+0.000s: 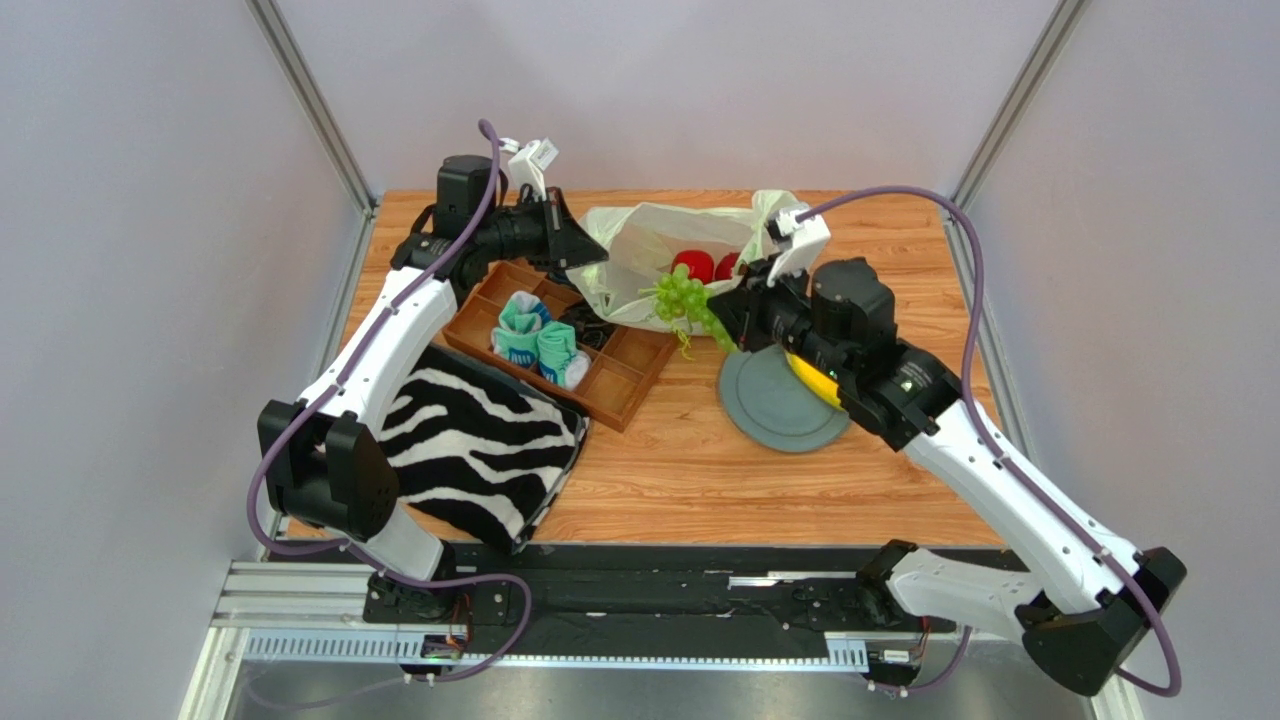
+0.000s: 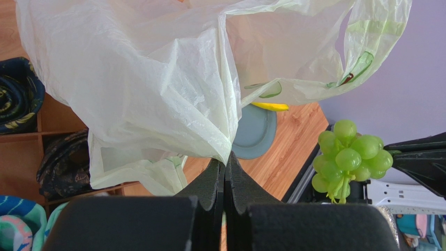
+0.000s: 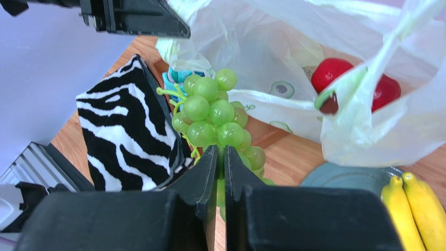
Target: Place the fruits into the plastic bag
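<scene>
The pale plastic bag (image 1: 646, 237) lies open at the back of the table. My left gripper (image 1: 580, 249) is shut on its left rim and holds that rim up; in the left wrist view the film (image 2: 157, 78) bunches at the closed fingertips (image 2: 226, 157). Two red fruits (image 1: 703, 266) lie inside the bag (image 3: 293, 47), and both show through its mouth. My right gripper (image 3: 221, 152) is shut on the green grape bunch (image 3: 212, 112), held in the air just in front of the bag's mouth (image 1: 684, 300). Yellow bananas (image 1: 813, 381) lie on the grey plate (image 1: 769, 408).
A wooden compartment tray (image 1: 616, 378) with teal-and-white rolled socks (image 1: 541, 339) stands left of the plate. A zebra-striped cloth (image 1: 473, 435) lies at the near left. Dark rolled items (image 2: 18, 94) fill other tray compartments. Grey walls enclose the table.
</scene>
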Controlling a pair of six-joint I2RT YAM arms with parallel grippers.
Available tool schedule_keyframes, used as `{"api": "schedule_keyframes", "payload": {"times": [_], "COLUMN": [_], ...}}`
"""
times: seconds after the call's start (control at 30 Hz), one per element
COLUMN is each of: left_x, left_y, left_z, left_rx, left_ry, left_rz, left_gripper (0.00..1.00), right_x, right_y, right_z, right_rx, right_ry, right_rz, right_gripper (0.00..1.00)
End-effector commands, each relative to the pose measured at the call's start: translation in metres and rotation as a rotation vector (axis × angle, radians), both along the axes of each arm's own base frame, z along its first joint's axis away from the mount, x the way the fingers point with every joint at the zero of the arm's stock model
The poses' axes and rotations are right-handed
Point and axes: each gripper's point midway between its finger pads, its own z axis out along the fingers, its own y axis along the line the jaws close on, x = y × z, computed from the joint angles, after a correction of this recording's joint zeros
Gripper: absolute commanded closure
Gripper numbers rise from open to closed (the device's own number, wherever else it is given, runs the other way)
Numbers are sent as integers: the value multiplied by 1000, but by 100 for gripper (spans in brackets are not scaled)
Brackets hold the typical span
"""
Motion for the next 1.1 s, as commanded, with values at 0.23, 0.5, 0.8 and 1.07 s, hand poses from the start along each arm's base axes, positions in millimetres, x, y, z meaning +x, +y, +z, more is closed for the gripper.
{"api": "schedule_keyframes", "payload": {"times": [0.23,0.5,0.8,1.07], "left_x": [-1,-2,-2,-3], "left_y": [-2,-2,-2,-2], "left_z": [9,12,11,12], "left_rx": [-32,-36,-36,-38], "left_ry": [-27,-29,-29,-30], "left_rz": [-21,-25,-25,-27], "left_gripper": [100,100,100,100], "right_x": [65,99,141,182], "right_y": [19,26,44,43], "right_z": [15,10,-3,-28], "right_rx": [-77,-140,-230,-370], "right_ry": [29,43,44,-14], "right_rz": [-146,-226,-271,-360], "right_gripper": [100,100,100,100]}}
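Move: The right gripper already holds the green grapes. The middle of the open bag mouth lies about 15 cm ahead, 4 cm left and 13 cm below it. The red fruits in the bag are roughly 17 cm ahead, 1 cm right and 20 cm down. The plate is 2 cm back and 13 cm right, the bananas 2 cm ahead and 18 cm right, both some 25 cm lower. From the left hand, the bag mouth is about 4 cm ahead, 9 cm right and 11 cm down. Carry the pinched grapes with the right gripper about 16 cm forward and some 5 cm left, over the near rim into the open bag mouth, letting the hand sink a few centimetres late on. Meanwhile turn the wrist about 15 degrees clockwise and roll its left side down nearly 20. Keep the right fingers shut on the bunch; hold the left gripper still, pinching the bag's rim. ##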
